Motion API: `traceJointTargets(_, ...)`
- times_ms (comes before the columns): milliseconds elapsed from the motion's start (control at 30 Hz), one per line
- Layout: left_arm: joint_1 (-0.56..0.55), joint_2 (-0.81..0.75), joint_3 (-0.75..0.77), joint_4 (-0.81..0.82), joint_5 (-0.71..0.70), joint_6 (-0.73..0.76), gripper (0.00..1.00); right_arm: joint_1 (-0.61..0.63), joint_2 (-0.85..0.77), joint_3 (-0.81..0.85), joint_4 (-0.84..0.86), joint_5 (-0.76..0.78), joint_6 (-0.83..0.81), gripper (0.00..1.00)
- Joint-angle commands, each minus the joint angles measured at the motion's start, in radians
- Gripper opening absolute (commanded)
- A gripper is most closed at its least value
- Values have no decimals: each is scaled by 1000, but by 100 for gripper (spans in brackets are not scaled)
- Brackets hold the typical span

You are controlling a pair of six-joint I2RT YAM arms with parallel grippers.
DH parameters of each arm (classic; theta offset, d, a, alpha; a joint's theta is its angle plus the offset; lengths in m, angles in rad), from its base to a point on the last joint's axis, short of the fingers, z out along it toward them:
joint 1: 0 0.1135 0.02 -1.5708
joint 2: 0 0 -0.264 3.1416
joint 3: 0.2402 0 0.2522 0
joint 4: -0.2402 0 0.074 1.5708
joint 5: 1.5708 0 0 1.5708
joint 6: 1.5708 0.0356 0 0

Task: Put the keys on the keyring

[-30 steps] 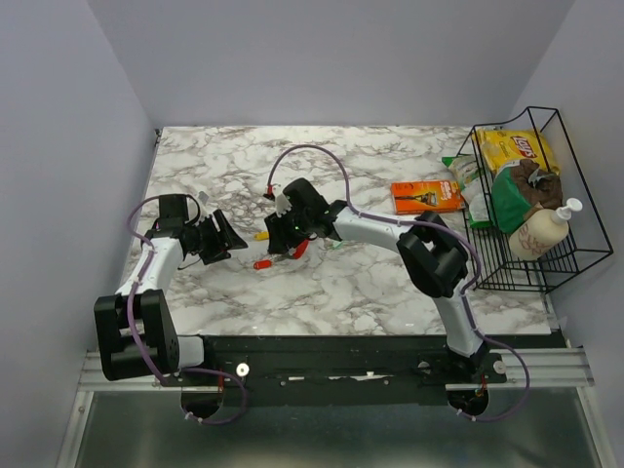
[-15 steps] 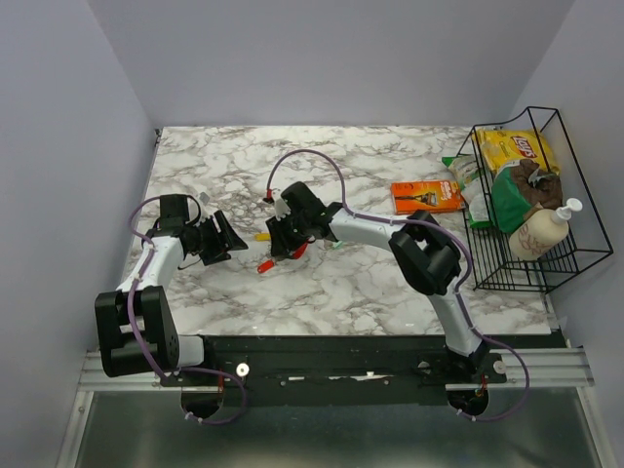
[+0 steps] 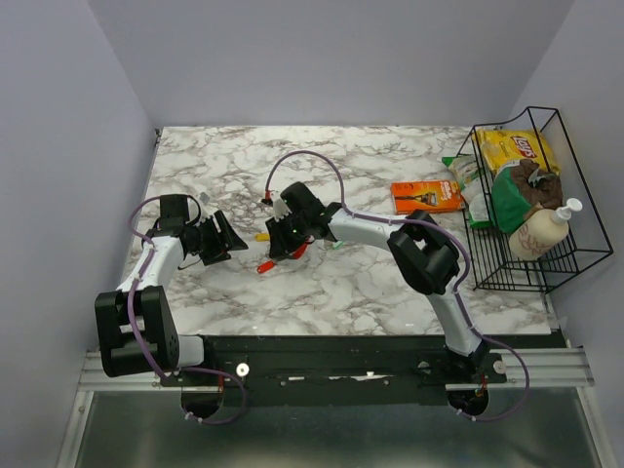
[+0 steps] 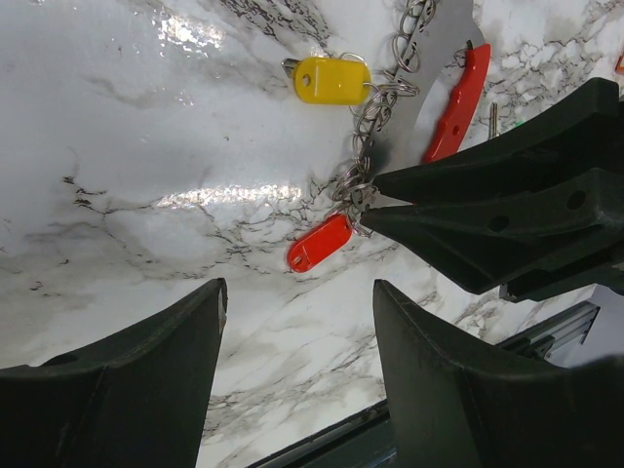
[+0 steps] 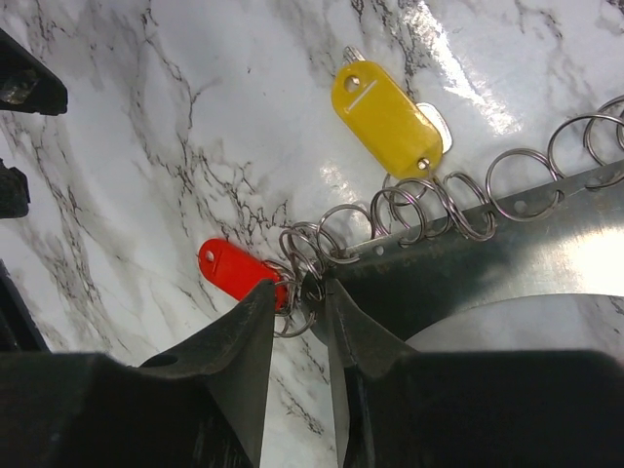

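Observation:
My right gripper (image 5: 302,289) is closing on a cluster of thin metal rings, the keyring (image 5: 304,252), low over the marble table (image 3: 390,283). A red-headed key (image 5: 232,269) hangs from that cluster and lies on the table. A yellow-headed key (image 5: 384,118) lies further along the chain of linked rings (image 5: 458,200). In the top view the right gripper (image 3: 277,240) is at mid-table, with the red key (image 3: 264,265) just below it. My left gripper (image 4: 299,290) is open and empty, a little to the left (image 3: 222,237). It sees the red key (image 4: 320,242), the yellow key (image 4: 331,80) and a long red piece (image 4: 453,102).
An orange flat packet (image 3: 426,196) lies at the right of the table. A black wire basket (image 3: 575,263) with a chip bag, a green pouch and a pump bottle stands at the far right edge. Purple cables arch over both arms.
My right gripper has shifted slightly down and the red key below it has turned from flat to slanted. The left arm has not moved.

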Motion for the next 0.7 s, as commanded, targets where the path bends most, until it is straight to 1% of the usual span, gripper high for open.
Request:
traceJointTargets(0, 5, 2, 5, -3, 15, 11, 70, 5, 23, 3, 12, -49, -13, 35)
traceJointTargets(33, 5, 0, 5, -3, 13, 11, 70, 4, 23, 3, 10, -45, -13, 35)
traceJointTargets(67, 5, 0, 5, -3, 15, 11, 70, 5, 22, 1, 10, -43, -13, 29)
traceJointTargets(133, 5, 0, 3, -1, 15, 11, 70, 4, 15, -8, 10, -32, -13, 24)
traceJointTargets(267, 5, -4, -3, 5, 21, 5, 70, 5, 12, -12, 13, 1, -8, 23)
traceJointTargets(467, -9, -30, -21, 20, 18, -13, 70, 5, 15, -15, 22, 23, -4, 7)
traceJointTargets(500, -12, -32, -21, 22, 16, -21, 70, 5, 12, -18, 24, 28, -5, 3)
traceJointTargets(533, -15, -33, -23, 25, 18, -26, 70, 5, 6, -23, 27, 34, -8, 1)
traceJointTargets(667, -32, -46, -35, 40, 25, -44, 70, 5, -27, -48, 30, 34, -19, 1)
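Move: The last ring of the keyring chain, beside the red tag, lies between the right fingertips, about 1 cm below the hand point. From that hand the red tag is some 3 cm left and 3 cm back, the yellow tag about 4 cm left and 4 cm ahead, and the red handle roughly 5 cm right and 1 cm ahead. From the left hand the end ring is about 11 cm right, 1 cm ahead and 6 cm down. Close the right gripper from about a third open to nearly shut, pinching the wire of the end ring beside the red tag between the very fingertips. Hold the hand in place low over the table while they close, within about half a centimetre, the fingers still slanting down and to the left with no wrist turn. ##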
